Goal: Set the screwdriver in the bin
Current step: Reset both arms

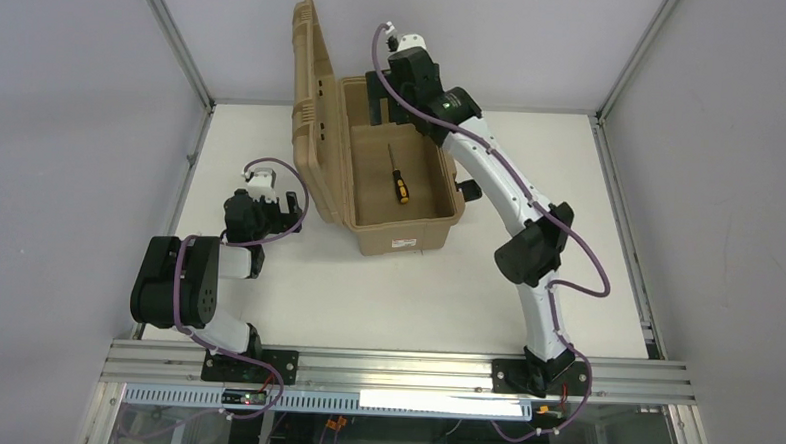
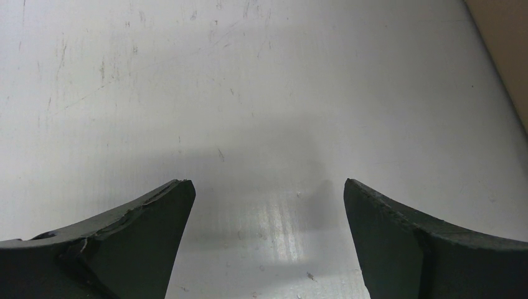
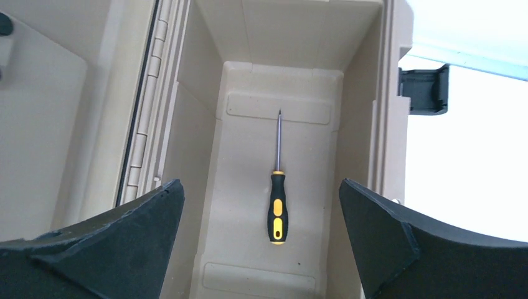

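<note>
The screwdriver (image 1: pixel 398 178) (image 3: pixel 278 198), black and yellow handle with a thin metal shaft, lies flat on the floor of the tan bin (image 1: pixel 408 241) (image 3: pixel 358 124). The bin's ribbed lid (image 1: pixel 306 98) stands open on the left. My right gripper (image 3: pixel 261 190) hovers above the far end of the bin, looking straight down into it, jaws wide open and empty, well above the screwdriver. My left gripper (image 2: pixel 268 187) hangs open over bare table to the left of the bin, holding nothing.
A black latch (image 3: pixel 426 90) juts from the bin's right wall. The white table (image 1: pixel 366 301) spreads in front of and beside the bin. Frame posts and grey walls ring the table's edges.
</note>
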Controlling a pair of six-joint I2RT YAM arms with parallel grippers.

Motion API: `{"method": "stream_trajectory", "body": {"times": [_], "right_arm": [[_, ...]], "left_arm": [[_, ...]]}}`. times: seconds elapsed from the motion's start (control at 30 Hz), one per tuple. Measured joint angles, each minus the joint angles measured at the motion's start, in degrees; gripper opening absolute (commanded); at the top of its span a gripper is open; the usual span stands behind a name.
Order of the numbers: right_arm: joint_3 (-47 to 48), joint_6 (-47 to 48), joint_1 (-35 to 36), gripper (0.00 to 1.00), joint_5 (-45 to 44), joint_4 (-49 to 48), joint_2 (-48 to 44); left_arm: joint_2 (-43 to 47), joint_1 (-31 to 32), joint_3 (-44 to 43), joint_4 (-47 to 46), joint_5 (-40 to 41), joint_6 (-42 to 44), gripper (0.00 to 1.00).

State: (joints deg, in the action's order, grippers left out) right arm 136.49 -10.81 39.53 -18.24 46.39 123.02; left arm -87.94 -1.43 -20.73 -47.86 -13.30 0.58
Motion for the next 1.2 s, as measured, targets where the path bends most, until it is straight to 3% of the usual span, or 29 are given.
{"method": "stream_trajectory", "body": {"times": [0.27,0.83,1.2], "right_arm": [[-0.83,4.55,-3.13,0.99,1.38,2.43,-5.60],[-16.11,9.86,-29.09,0.99,11.72,4.33,-20.59],[-21.88,11.02,-40.85,0.99,18.58,4.15,-25.27]], "left_arm": [[0.00,0.00,0.00,0.00,0.00,0.00,0.99],[0.00,0.00,0.00,0.00,-0.02,0.00,0.99],[0.00,0.00,0.00,0.00,0.00,0.00,0.99]]}}
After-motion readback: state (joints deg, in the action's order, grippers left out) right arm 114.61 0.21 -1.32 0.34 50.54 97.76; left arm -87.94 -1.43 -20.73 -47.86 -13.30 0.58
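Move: The screwdriver lies on the bin floor almost straight below the right hand, about 26 cm down and 1 cm back and to its right. The middle of the bin is under the hand too, roughly 22 cm down. On its right side the near latch stands some 15 cm right and 10 cm back, the far latch 11 cm right and 7 cm ahead, both some 17 cm down. From the left hand the screwdriver is about 8 cm ahead, 27 cm right and 3 cm lower. Touching nothing, the right hand heads for the open table right of the bin: it rises a few centimetres first, then sweeps some 33 cm to its right, off the bin and over its latch side, easing down slightly towards the end. The wrist swings about 20 degrees clockwise until the hand points nearly straight forward; the empty fingers stay wide open. ##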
